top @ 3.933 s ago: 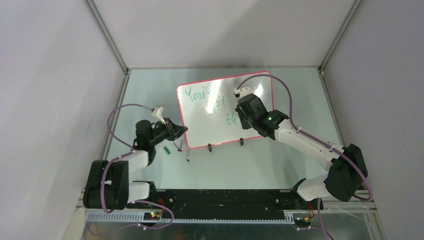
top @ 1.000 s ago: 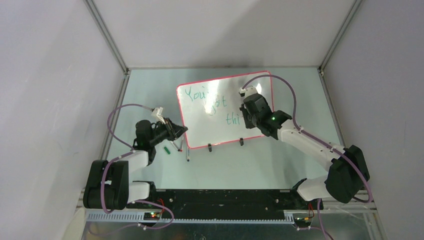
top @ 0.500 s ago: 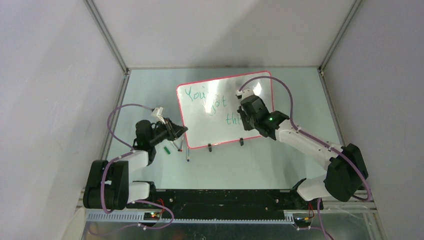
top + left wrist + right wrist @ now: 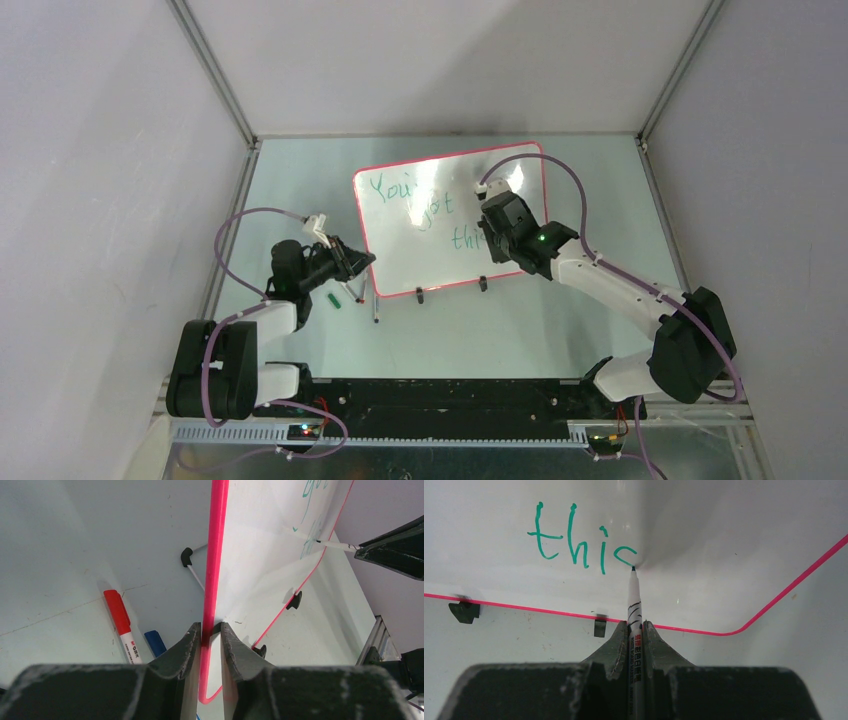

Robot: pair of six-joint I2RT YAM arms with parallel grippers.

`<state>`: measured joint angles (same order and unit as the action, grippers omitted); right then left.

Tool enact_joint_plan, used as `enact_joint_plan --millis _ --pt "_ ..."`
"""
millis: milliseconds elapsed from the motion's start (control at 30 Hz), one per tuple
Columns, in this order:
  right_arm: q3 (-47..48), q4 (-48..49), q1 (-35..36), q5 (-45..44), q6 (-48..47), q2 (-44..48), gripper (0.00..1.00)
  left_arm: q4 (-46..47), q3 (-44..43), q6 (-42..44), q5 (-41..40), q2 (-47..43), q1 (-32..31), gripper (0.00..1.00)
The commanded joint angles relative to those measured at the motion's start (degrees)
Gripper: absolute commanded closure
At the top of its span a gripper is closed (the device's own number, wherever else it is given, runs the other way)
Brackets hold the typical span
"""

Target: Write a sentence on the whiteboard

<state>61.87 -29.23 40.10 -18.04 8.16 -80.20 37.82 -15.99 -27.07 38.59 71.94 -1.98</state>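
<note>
The whiteboard (image 4: 420, 235) leans tilted on the table, its red-pink rim (image 4: 215, 555) clamped between the fingers of my left gripper (image 4: 211, 627), which is shut on the board's left edge. The sentence (image 4: 400, 190) runs in teal stepped lines; the right wrist view shows its last word, "thi" plus a curved stroke (image 4: 574, 545). My right gripper (image 4: 635, 626) is shut on a white marker (image 4: 634, 597), whose tip touches the board at the end of that curved stroke. In the top view the right gripper (image 4: 487, 232) hovers over the board's lower right part.
A red-capped marker (image 4: 120, 620), a blue one (image 4: 156, 642) and a thin black-capped pen (image 4: 192, 567) lie on the table left of the board. A green cap (image 4: 334, 299) lies near the left arm. Two black clip feet (image 4: 418, 294) sit on the board's near edge.
The right gripper has shifted a little with the marker along the third line, where a new curved stroke follows "thi". The left arm and the board have not moved.
</note>
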Motion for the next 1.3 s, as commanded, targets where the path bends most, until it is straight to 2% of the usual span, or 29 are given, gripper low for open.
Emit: enact_joint_plan --millis 0,400,600,667,700,833,867,933,1000,1133,1167,1200,1267 --pt "0.75 -0.43 0.09 -0.42 0.61 0.0 1.0 -0.03 -0.71 0.58 -2.04 -0.75 0.06 0.77" --pt "0.73 0.31 3.03 1.14 0.28 -1.73 1.0 -0.11 -0.71 0.69 -2.2 -0.75 0.04 0.77" --pt "0.8 1.72 3.31 3.44 0.51 0.62 1.0 -0.12 -0.65 0.65 -2.25 -0.87 0.04 0.76" --pt "0.6 2.25 3.3 5.01 0.58 3.25 1.0 -0.05 -0.42 0.68 -2.65 -1.45 0.04 0.67" --pt "0.35 3.13 3.32 5.46 0.44 5.62 1.0 -0.04 -0.26 0.76 -3.26 -1.89 0.04 0.58" --pt "-3.27 6.17 3.02 7.84 0.33 13.63 1.0 -0.05 2.61 1.24 -6.15 -6.94 0.13 0.43" --pt "-3.69 6.5 2.87 8.24 0.38 14.71 1.0 -0.39 2.97 1.28 -7.87 -9.33 0.13 0.17" --pt "-4.74 6.99 2.57 8.65 0.24 18.26 1.0 -2.18 4.15 0.95 -11.4 -13.39 0.19 0.03" --pt "-5.31 6.93 2.23 8.83 0.28 19.79 1.0 -5.55 5.14 -0.68 -17.26 -18.39 0.26 0.01" --pt "-6.51 8.16 1.85 10.49 1.01 22.1 1.0 -23.56 4.24 -5.43 -31.85 -30.3 0.22 0.01" --pt "-6.96 8.87 1.88 10.84 1.13 22.46 1.0 -25.64 3.96 -6.45 -34.78 -34.72 0.26 0.01" --pt "-7.12 9.21 1.8 11.54 1.37 22.99 1.0 -30.14 3.82 -8.93 -41.37 -37.07 0.23 0.01" --pt "-7.71 10.05 1.7 12.41 1.63 23.76 1.0 -37.21 3.94 -12.96 -48.93 -43.18 0.3 0.01"
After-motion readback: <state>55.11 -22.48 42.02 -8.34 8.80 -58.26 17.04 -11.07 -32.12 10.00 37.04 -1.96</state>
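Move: The unfinished last letter of "this" lies under the marker tip, about 4 cm ahead, 1 cm left and 4 cm below the right hand; the "t" is roughly 6 cm left of that spot. The pink lower edge is level fore-and-aft with the hand, 1 cm left and 7 cm down, with the right clip 1 cm back, 3 cm left and 8 cm down. The left hand has the board's left edge between its fingers; from it the letter is about 4 cm ahead, 22 cm right and 1 cm up, and the red marker 3 cm back, 1 cm left and 9 cm down. The "s" gets its lower curve as the right hand, still gripping the green marker with its tip on the board, draws it down the slope, back and left by 2 to 3 cm, then lifts the tip off, rising some 10 cm and drawing back while its left side rolls up. Late on, the left fingers open wide and let go of the board's edge, that hand swinging about 7 cm left and 5 cm up, turning some 30 degrees counter-clockwise. ##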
